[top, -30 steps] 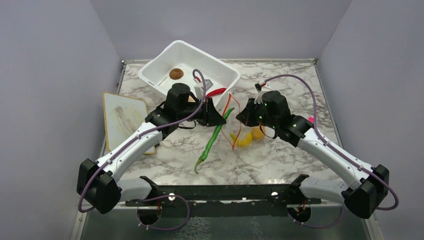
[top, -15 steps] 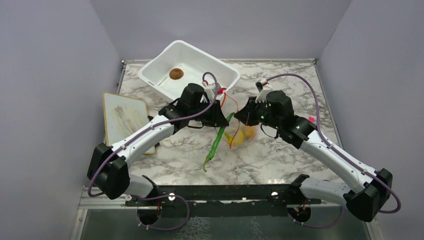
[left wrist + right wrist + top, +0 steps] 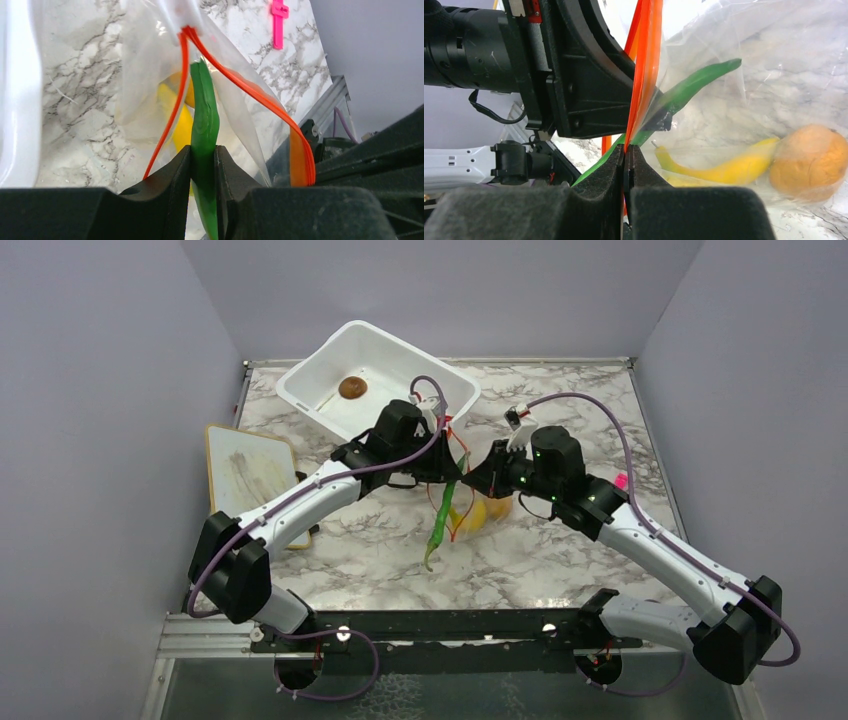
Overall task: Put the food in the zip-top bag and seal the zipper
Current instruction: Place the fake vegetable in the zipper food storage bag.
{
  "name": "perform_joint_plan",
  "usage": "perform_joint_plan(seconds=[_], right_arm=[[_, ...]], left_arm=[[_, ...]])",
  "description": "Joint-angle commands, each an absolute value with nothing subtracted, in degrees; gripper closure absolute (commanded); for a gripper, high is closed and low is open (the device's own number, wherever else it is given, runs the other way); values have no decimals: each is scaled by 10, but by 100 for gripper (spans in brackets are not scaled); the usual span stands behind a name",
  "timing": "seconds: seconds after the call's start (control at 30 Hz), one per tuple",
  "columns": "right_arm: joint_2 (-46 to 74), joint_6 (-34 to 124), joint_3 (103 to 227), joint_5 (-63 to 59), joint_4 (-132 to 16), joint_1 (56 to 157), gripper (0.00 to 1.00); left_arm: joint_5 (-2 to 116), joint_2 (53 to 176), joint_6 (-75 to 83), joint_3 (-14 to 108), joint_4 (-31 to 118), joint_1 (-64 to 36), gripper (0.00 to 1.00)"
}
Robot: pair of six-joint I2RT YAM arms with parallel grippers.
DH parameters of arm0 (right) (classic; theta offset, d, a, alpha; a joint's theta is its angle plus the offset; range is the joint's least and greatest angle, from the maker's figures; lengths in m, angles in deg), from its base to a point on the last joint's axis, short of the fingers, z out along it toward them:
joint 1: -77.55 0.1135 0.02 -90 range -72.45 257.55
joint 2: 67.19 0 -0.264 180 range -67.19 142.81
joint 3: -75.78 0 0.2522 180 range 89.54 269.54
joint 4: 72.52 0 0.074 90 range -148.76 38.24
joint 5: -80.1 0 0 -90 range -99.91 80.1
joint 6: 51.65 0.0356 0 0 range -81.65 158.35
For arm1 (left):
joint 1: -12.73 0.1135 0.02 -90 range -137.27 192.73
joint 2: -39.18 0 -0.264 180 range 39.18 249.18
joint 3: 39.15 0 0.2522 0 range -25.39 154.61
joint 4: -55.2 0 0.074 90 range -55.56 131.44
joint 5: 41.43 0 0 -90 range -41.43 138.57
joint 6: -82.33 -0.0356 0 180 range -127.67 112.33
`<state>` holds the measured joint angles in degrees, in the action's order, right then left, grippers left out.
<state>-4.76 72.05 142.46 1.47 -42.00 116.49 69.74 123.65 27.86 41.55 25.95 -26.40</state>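
My left gripper [image 3: 203,149] is shut on the long green pod [image 3: 204,112], whose far tip pokes between the two orange-red zipper [image 3: 176,107] strips into the clear zip-top bag [image 3: 235,107]. In the top view the pod [image 3: 440,520] hangs almost upright below my left gripper [image 3: 447,468]. My right gripper [image 3: 626,151] is shut on the zipper [image 3: 644,65] and holds the bag's mouth up. A yellow banana [image 3: 724,169] and an orange fruit [image 3: 809,162] lie inside the bag [image 3: 482,512]. A brown ball [image 3: 352,387] sits in the white tub [image 3: 312,375].
The white tub stands at the back, just behind my left gripper. A pale board [image 3: 245,480] lies at the table's left edge. A small pink piece [image 3: 622,480] lies on the marble beside my right forearm.
My left arm has swung right with the green pod, turning it more upright and bringing its tip into the bag's mouth. My right gripper has kept its hold on the zipper.
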Motion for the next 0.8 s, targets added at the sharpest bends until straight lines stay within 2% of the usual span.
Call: perform_joint_plan(seconds=[0.0,0.17,0.23,0.37,0.47,0.6,0.77], right_arm=[[-61,731,1419,45,-452,1167,99],[-59,734,1417,60,-457,1167,99],[-61,735,1415,57,-458,1167,99],[-64,739,1416,26,-444,1167,99],[-62,739,1419,0,-428,1167,99],[-64,744,1417,-13,-427,1167,99],[-61,744,1417,-26,-433,1167,99]], left_arm=[[633,1239,303,419,291,-267,100],[610,1254,328,418,318,-267,99],[618,1260,338,417,328,-267,91],[651,1254,332,424,325,-268,63],[654,1226,317,425,302,-268,49],[661,1183,291,419,258,-268,36],[657,1133,262,404,199,-268,34]])
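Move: The left hand holds the green pepper at the mouth of the food storage bag; the bag's bottom lies about 4 cm to this hand's right, 2 cm back and some 17 cm below. There the banana lies, about 3 cm right and 2 cm back, with the orange fruit roughly level and 9 cm right, at similar depth; the white bin's middle is some 26 cm ahead and 17 cm left. From the right hand, the bag's bottom is straight below, about 19 cm, and 3 cm right. The left hand carries the pepper about 2.5 cm forward at the bag's mouth, turning some 5 degrees counter-clockwise and dipping slightly, then opens its fingers wide, lets go of the pepper and pulls up about 4 cm while drawing back 2 cm and a little left, away from the bag's bottom. The right hand stays almost in place with its fingers shut, still pinching the bag's orange-edged rim so that the mouth stays open. ##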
